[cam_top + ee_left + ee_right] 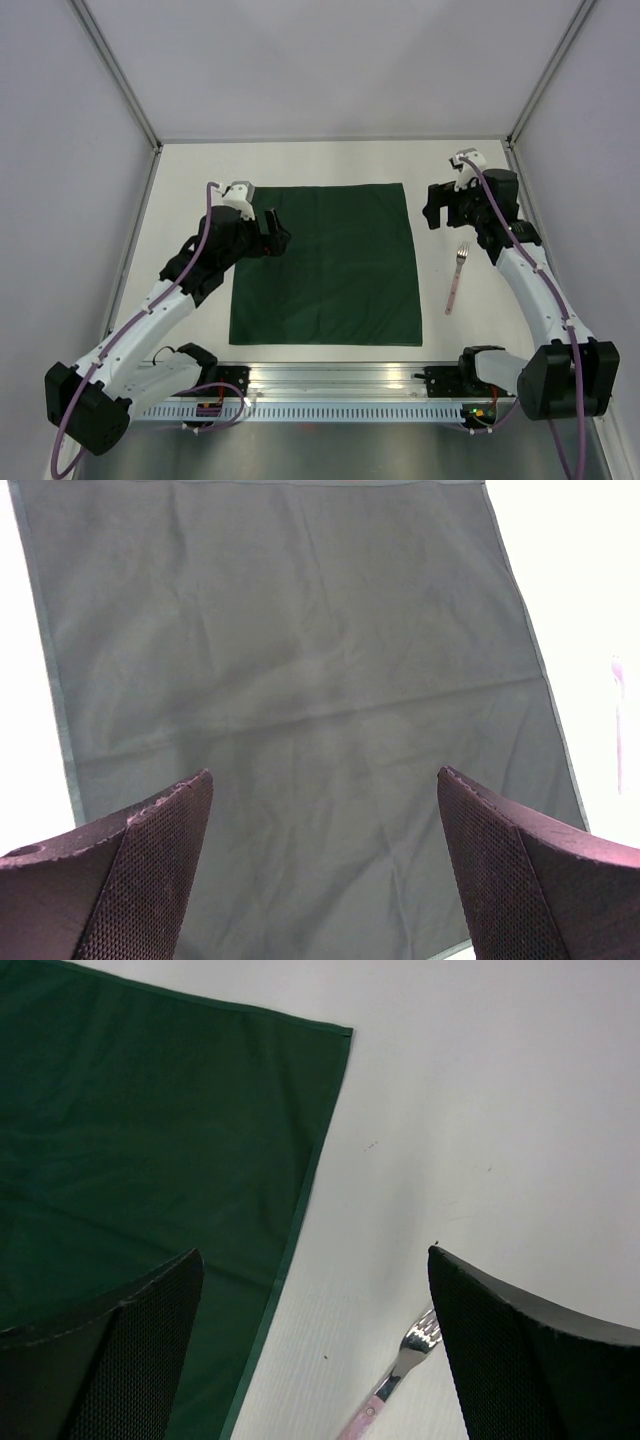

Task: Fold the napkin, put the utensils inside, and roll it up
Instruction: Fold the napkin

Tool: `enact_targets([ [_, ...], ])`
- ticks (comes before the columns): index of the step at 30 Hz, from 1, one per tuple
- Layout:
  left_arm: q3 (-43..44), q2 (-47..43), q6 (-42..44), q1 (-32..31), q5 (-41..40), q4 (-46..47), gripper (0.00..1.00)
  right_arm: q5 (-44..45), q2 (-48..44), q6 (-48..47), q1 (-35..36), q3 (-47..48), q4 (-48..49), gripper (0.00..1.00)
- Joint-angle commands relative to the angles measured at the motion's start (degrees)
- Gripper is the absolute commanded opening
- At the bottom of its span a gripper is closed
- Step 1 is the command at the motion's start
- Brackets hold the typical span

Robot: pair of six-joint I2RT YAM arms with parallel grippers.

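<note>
The dark green napkin (pixel 325 265) lies flat and unfolded in the middle of the table, with faint creases. A slim fork (pixel 457 277) with a pale pink handle rests on the bare table just right of it, tines pointing away. My left gripper (pixel 276 240) hovers over the napkin's far left part, open and empty; the cloth (pixel 300 680) fills the left wrist view between its fingers (pixel 160 860). My right gripper (pixel 436 212) is open and empty above the table beyond the fork's tines (pixel 420 1338), near the napkin's far right corner (pixel 340 1032).
A white table (pixel 470 170) is enclosed by pale walls with metal frame posts at the back corners. A metal rail (pixel 340 385) carrying both arm bases runs along the near edge.
</note>
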Motion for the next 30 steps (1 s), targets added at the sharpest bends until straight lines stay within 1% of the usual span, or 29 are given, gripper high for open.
enact_targets([
  [1,6.67,-1.32,-1.81,-0.03,-2.85,-4.30,0.97,-1.79,2.58,0.85,4.49,2.93,-1.12,0.97],
  [2,11.04,-0.97,-1.37,-0.03,-4.78,-7.36,0.97,-1.17,3.54,1.73,6.42,3.63,-1.38,0.95],
  [3,13.35,-0.71,-0.75,0.06,-5.84,-9.40,0.98,-0.55,5.38,2.08,10.79,4.86,-1.30,0.93],
  [4,15.72,-0.36,-0.31,0.06,-6.98,-10.81,0.98,0.93,6.44,2.44,13.44,5.57,-1.29,0.92],
  [5,20.09,-0.18,0.04,0.06,-8.99,-13.43,0.99,1.64,8.80,2.79,15.82,6.36,-1.12,0.91],
  [6,22.40,0.00,0.39,0.06,-10.23,-14.76,0.99,2.26,10.04,3.05,21.06,7.15,-0.94,0.91],
  [7,24.77,0.17,0.83,0.06,-11.72,-16.08,0.99,3.31,11.36,3.14,23.90,9.07,-0.94,0.89],
  [8,29.23,0.26,1.09,0.06,-13.83,-18.36,1.00,5.23,12.50,3.14,26.54,9.96,-0.51,0.89],
  [9,31.28,0.09,1.53,0.06,-14.54,-19.16,1.00,6.21,14.95,3.23,32.22,11.45,-0.24,0.88],
  [10,35.13,0.00,1.62,0.06,-15.94,-20.22,1.00,6.83,16.20,3.32,35.15,12.16,0.11,0.87],
  [11,36.91,-0.26,1.62,0.15,-16.48,-20.92,1.00,8.05,18.73,3.67,37.70,12.86,1.16,0.86],
  [12,38.66,-0.44,1.62,0.06,-16.75,-22.41,1.00,8.50,20.15,4.45,42.77,14.35,1.60,0.84],
  [13,41.38,-0.53,1.62,0.06,-17.27,-23.03,1.00,8.77,21.73,4.90,45.17,15.32,1.87,0.80],
  [14,42.45,-0.96,1.62,0.06,-17.89,-23.65,0.99,9.20,24.88,5.42,47.37,16.20,2.65,0.79],
  [15,43.33,-1.32,1.36,0.06,-18.41,-24.96,0.99,10.17,26.56,5.86,51.57,17.95,3.01,0.77],
  [16,44.04,-1.75,1.36,0.06,-19.20,-25.41,0.99,10.78,28.14,6.04,53.96,18.66,3.45,0.74],
  [17,44.74,-2.63,1.19,0.06,-19.91,-25.76,0.99,11.75,31.21,6.04,57.81,19.37,4.32,0.72],
  [20,44.84,-3.78,0.84,0.06,-22.10,-28.04,0.99,12.72,37.10,6.04,63.02,22.53,5.03,0.64],
  [21,44.75,-4.04,0.49,0.06,-22.72,-28.66,0.98,12.90,38.52,6.04,66.00,24.37,5.03,0.62],
  [22,44.66,-4.74,0.31,0.06,-23.77,-29.88,0.98,12.99,39.84,7.61,67.25,25.25,5.21,0.58],
  [23,43.96,-5.18,0.22,0.06,-24.04,-30.24,0.98,12.99,42.03,7.80,69.43,26.13,5.82,0.56],
  [25,42.99,-6.67,-0.13,0.06,-24.66,-30.33,0.98,12.99,43.97,7.98,71.03,28.24,6.35,0.52],
  [30,41.06,-7.82,-0.22,0.06,-25.62,-30.42,0.98,13.34,50.91,7.45,74.90,34.48,5.83,0.51],
])
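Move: The napkin's near-left corner, where my right hand is headed, lies about 49 cm to its left, 26 cm back and some 20 cm below. The napkin's near-right corner is also 26 cm back but only about 5 cm left; the far-right corner is 17 cm ahead and 5 cm left. The fork lies roughly 10 cm back and 6 cm right. From my left hand, the near-left corner is about 20 cm back, 9 cm left and 20 cm down. I sweep my right hand left across the napkin, about 45 cm, pulling back and sinking more as I go, towards the near-left corner; it turns some 60 degrees counter-clockwise to point left while its fingers close to about half. I clear my left hand steeply upwards, then left and slightly back, tipping its fingers up and turning counter-clockwise. ##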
